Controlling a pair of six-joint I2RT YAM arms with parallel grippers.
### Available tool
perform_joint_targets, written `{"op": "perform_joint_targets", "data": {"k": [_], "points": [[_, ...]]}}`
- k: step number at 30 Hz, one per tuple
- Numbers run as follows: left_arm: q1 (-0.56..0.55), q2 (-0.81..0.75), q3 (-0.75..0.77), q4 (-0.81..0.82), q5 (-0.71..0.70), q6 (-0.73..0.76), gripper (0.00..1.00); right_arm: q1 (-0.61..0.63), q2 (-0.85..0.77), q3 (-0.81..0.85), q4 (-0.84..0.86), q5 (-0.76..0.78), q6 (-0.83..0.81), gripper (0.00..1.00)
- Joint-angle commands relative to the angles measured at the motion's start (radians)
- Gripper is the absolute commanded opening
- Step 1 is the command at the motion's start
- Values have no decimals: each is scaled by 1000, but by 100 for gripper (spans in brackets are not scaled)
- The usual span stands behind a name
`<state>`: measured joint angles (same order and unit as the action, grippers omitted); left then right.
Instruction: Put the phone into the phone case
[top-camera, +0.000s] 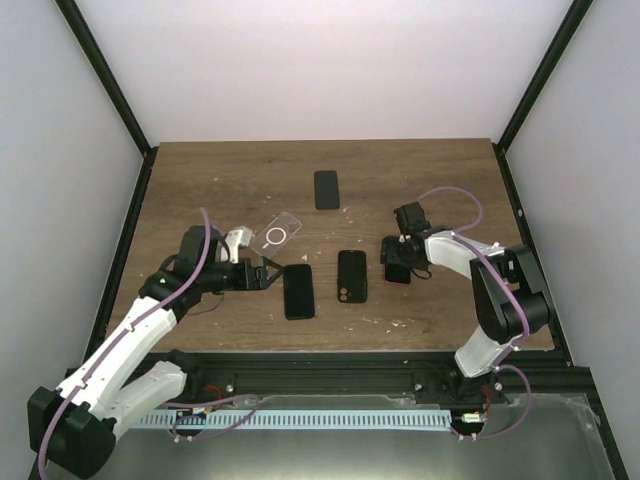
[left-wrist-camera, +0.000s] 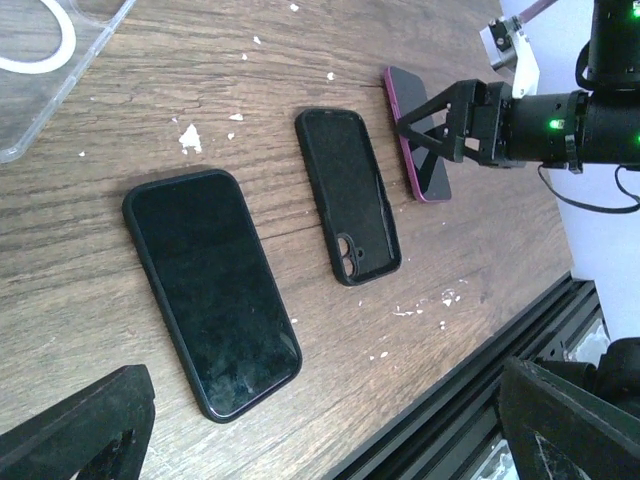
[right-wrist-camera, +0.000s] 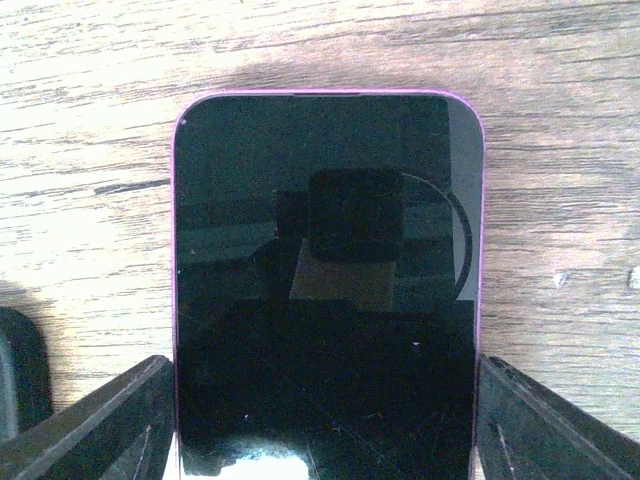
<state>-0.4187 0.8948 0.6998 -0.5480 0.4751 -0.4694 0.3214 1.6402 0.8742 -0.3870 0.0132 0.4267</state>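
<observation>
A purple-edged phone (top-camera: 398, 272) (right-wrist-camera: 325, 250) lies screen up on the wooden table at the right. My right gripper (top-camera: 400, 258) (right-wrist-camera: 325, 425) straddles it, and its fingers (right-wrist-camera: 100, 425) flank both long sides, closing but not yet shut on the phone. Just left of it lies an empty black phone case (top-camera: 351, 276) (left-wrist-camera: 348, 195), open side up, with a camera cut-out at its near end. My left gripper (top-camera: 266, 275) (left-wrist-camera: 325, 440) stands open and empty over the table, left of a black phone (top-camera: 298, 290) (left-wrist-camera: 212, 290).
A clear case with a white ring (top-camera: 278, 234) (left-wrist-camera: 50, 60) lies behind the left gripper. Another dark phone (top-camera: 326, 189) rests further back at the centre. The table's front edge and a black rail (left-wrist-camera: 480, 400) run close to the near side. White specks dot the wood.
</observation>
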Motion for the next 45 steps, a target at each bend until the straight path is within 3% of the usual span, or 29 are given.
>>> {"op": "perform_joint_targets", "data": {"k": [1,11,21,30,37,45], "points": [[4,9,-10,43,41,-28,94,30,-11,-28,-20,11,4,78],[4,55,-16,92,55,-62,91,82,-133,-11,-45,-6,63,74],[4,44,-32,83,25,-59,91,235,-195,20,-17,-26,209,71],[4,20,-42,64,1,-48,92,392,-120,70,45,8,309,70],[5,0,-47,55,-1,-43,93,422,-18,118,46,44,325,69],[4,-8,-55,60,-7,-41,93,424,-17,85,49,88,352,69]]}}
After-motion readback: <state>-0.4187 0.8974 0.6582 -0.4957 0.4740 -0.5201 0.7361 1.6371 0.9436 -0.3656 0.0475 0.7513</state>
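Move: The phone case lies about 13 cm to the left of the right hand and some 5 cm back, roughly 1 cm below its hand point; the phone is already between that hand's fingers, flat at table level. Beyond the case, the black cased phone lies some 17 cm farther left and 4 cm nearer the robot; the clear case is about 36 cm left of the right hand and 8 cm ahead. From the left hand the phone case is about 21 cm right, 4 cm ahead, 16 cm below. The phone, kept pinched by its long edges as the grip effort rises, is drawn back a little by the right hand, then lifted about 5 cm and carried some 14 cm left and 5 cm back to the phone case. There the hand lowers it a bit over 2 cm onto or just above the case, having rolled about 10 degrees, left side up, with a slight counter-clockwise turn. ##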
